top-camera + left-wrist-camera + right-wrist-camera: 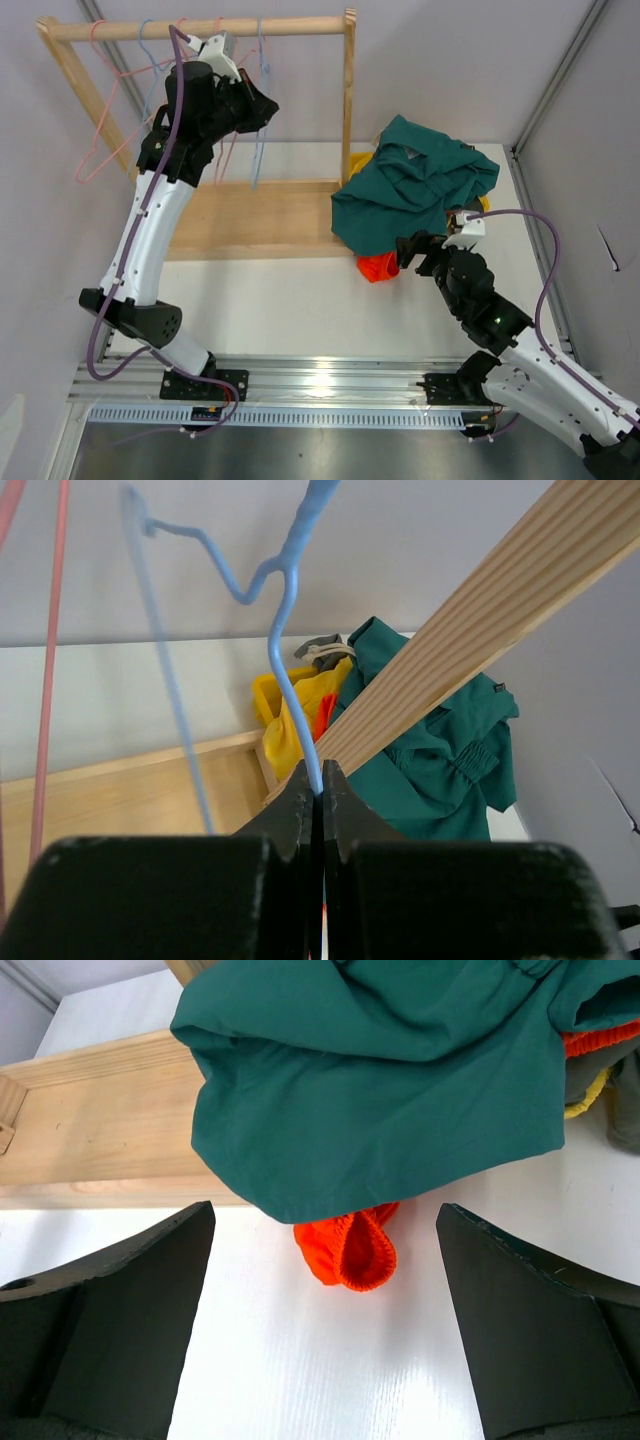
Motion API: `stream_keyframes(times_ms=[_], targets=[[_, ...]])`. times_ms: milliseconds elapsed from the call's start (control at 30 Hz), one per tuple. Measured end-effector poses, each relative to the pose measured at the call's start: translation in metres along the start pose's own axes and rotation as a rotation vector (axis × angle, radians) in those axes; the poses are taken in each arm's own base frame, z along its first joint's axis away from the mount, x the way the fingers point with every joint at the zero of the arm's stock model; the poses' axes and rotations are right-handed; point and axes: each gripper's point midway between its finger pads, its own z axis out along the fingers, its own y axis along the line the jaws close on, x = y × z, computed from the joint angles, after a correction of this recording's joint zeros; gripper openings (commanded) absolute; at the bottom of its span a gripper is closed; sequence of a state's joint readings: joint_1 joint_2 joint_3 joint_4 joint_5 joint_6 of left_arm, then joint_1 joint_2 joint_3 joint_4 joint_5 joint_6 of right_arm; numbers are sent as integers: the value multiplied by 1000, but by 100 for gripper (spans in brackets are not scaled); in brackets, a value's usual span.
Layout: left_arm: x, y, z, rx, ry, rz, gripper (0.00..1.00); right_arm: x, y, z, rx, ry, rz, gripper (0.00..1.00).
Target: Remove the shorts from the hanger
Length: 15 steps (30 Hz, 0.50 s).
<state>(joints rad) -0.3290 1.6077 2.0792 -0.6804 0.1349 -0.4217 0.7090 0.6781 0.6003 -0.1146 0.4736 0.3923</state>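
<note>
The shorts lie heaped on the table just right of the rack. A dark teal pair (410, 190) covers the top, an orange pair (378, 267) pokes out at the front, and yellow (360, 160) shows behind. My left gripper (320, 780) is up under the rail, shut on the wire of an empty blue hanger (290, 660). My right gripper (325, 1215) hovers open just in front of the heap. Between its fingers the orange pair (350, 1250) peeks from under the teal pair (380, 1080), touching neither finger.
The wooden rack has a top rail (200, 28), a right post (349, 90) and a flat base board (250, 215). Bare pink hangers (100, 120) and a second blue hanger (150, 70) hang at the rail's left. Walls close in behind and at the right.
</note>
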Motion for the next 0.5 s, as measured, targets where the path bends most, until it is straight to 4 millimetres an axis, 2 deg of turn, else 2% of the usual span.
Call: stream_keyframes(times_ms=[67,133,167,200,233,300,367,433,500], targets=[[1,1,0,4,-12,1,0,-2,2,-3,-5,-2,-1,99],[1,2,-2,5,-22,2,6,-4,5,-8,-14,-5,-2,99],[0,1,-3,7,-26,4,26,-5,6,-10,-19,-6,-2,100],[-1,1,-4,8,-28,8,36,-6,8,-13,-24,-9,-1,100],[1,1,-5,7,-23,7,53,-8,9,-15,-28,-10,-2,99],[5,3,-7,1,-10,6,76,-12,13,-21,-34,-12,-6,100],[10,4,-12,-6,3,6,92,-19,16,-26,-43,-16,-10,100],[16,7,-20,-12,13,10,98,-29,21,-31,-60,-26,-12,99],[25,10,-34,-19,18,20,99,-41,27,-39,-81,-33,-20,99]])
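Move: The left hand holds the blue hanger by its side wire, hook already up at the rail; that spot on the rail lies about 4 cm ahead of this hand and some 12 cm above. The nearest pink hanger is roughly 7 cm to the left and 2 cm ahead, the rack's right post about 13 cm to the right and 3 cm ahead. From the right hand the rail spot is about 19 cm ahead, 28 cm left and 32 cm above. The left hand first stays almost still with the blue hanger pinched, then its fingers spread from shut to wide open, letting go of the wire, and it backs away from the rail, about 4 cm back, sinking some 2 cm and easing a little left. Meanwhile the empty right hand, fingers still wide open, rises about 5 cm and draws back some 3 cm, away from the green shorts piled on the yellow bin. ##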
